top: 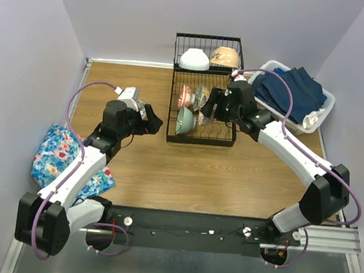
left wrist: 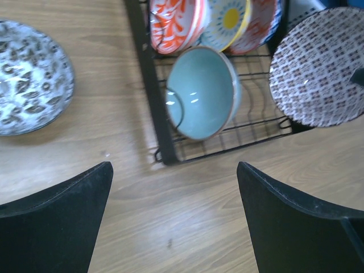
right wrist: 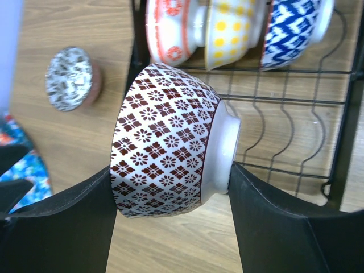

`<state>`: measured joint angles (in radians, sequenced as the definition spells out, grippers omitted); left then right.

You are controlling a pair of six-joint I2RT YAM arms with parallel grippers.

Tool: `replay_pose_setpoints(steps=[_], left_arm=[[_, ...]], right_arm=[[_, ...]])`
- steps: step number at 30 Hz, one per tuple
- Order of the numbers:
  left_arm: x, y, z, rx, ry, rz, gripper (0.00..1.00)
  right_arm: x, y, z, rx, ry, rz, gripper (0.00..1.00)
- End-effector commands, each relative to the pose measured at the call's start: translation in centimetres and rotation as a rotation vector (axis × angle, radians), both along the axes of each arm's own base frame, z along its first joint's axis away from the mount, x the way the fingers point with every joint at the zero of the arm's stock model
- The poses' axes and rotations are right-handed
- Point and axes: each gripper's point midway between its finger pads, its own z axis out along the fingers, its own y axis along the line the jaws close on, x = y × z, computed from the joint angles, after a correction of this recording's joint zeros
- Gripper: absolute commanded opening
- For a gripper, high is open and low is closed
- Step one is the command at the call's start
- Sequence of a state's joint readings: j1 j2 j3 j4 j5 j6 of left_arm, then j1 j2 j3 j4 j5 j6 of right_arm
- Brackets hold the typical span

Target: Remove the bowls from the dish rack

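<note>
The black wire dish rack (top: 171,109) stands at the back middle of the table. On its raised shelf sit a white bowl (top: 194,59) and a beige bowl (top: 224,56). The lower tray holds a mint-green bowl (left wrist: 200,94), a red-patterned bowl (right wrist: 170,28), a yellow-dotted bowl (right wrist: 230,28) and a blue-zigzag bowl (right wrist: 293,28), all on edge. My right gripper (right wrist: 170,168) is shut on a maroon-diamond bowl (right wrist: 165,142), rim against one finger and foot against the other, over the rack's near part. My left gripper (left wrist: 173,210) hangs open over bare wood left of the rack.
A grey-speckled bowl (left wrist: 31,77) lies on the table left of the rack, close to my left gripper. A white basket of blue cloths (top: 292,92) stands at the back right. A floral cloth (top: 54,153) lies at the left edge.
</note>
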<state>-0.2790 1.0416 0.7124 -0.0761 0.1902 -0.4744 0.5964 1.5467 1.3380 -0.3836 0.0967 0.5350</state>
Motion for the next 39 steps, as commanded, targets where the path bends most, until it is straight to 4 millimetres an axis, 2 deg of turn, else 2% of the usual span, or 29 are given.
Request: replay_pose_setpoints(steps=[1,3,5,6,9,13,19,25,31,32,34,35,38,39], left_arm=[[0.9,-3.5,3.4,-0.166,-0.040,-0.087,0.99],[1.1,-4.6,4.3,-0.208,-0.053,-0.118,0.99],[1.4,-5.5,4.4,-0.258,-0.026,-0.128,0.99],[1.4,-6.2,4.7,-0.277,-0.034,-0.147,0.99],[1.9,-7.2,4.7,-0.297,-0.028,-0.150,0.98],[2.0,-8.8,4.2,-0.324,-0.010,-0.171,0.98],[2.0,-10.2,3.4,-0.369,0.030,-0.181,0.95],[1.6,-11.3,1.9,-0.394,0.086,-0.196,0.84],[1.3,-11.7,1.6,-0.413,0.104,-0.196,0.57],[1.3,-11.6,1.5,-0.411,0.106,-0.193,0.48],[1.3,-11.3,1.5,-0.409,0.102,-0.177,0.35],[1.3,-11.2,1.5,-0.407,0.099,-0.170,0.24],[1.2,-10.8,1.4,-0.398,0.097,-0.148,0.07],[1.1,-10.6,1.2,-0.390,0.100,-0.140,0.03]], right_arm=[[-0.9,1.9,4.7,0.177,-0.126,0.071,0.24],[-2.1,2.4,5.0,0.214,-0.124,0.125,0.24],[-2.7,2.8,6.1,0.263,-0.155,0.155,0.24],[-3.3,3.1,5.6,0.279,-0.142,0.183,0.24],[-4.2,3.7,6.7,0.334,-0.163,0.234,0.24],[-5.3,4.6,7.2,0.417,-0.179,0.289,0.24],[-6.5,5.3,8.0,0.504,-0.198,0.346,0.24],[-7.2,5.6,8.0,0.557,-0.197,0.372,0.24],[-7.4,5.6,7.5,0.557,-0.189,0.376,0.24],[-7.4,5.6,7.3,0.557,-0.186,0.375,0.24],[-7.4,5.5,7.2,0.558,-0.188,0.371,0.24],[-7.4,5.4,7.1,0.558,-0.189,0.368,0.24],[-7.4,5.2,6.7,0.547,-0.190,0.359,0.30],[-7.4,5.2,6.6,0.545,-0.187,0.355,0.36]])
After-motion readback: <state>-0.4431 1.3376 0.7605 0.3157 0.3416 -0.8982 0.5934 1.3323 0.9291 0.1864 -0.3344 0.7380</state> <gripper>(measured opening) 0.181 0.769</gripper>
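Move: The brown-patterned bowl, already lifted in the right hand's grip, is about 20 cm to the left hand's right and 6 cm ahead, roughly level with it. From the right hand, the waiting left gripper is some 20 cm left and 7 cm back, about level. The teal bowl in the rack is roughly 12 cm right, 8 cm ahead and 12 cm below the left hand; the unloaded floral bowl is about 8 cm left, 7 cm ahead and 14 cm below it. Rightward by some 11 cm, the open left hand comes to the held bowl, its right side rolling up about 25 degrees, then closes its fingers and pinches the near rim. Meanwhile the right hand brings the bowl back about 7 cm, left 5 cm and slightly up, rolling its left side up nearly 30 degrees and turning counter-clockwise, and keeps its hold. ##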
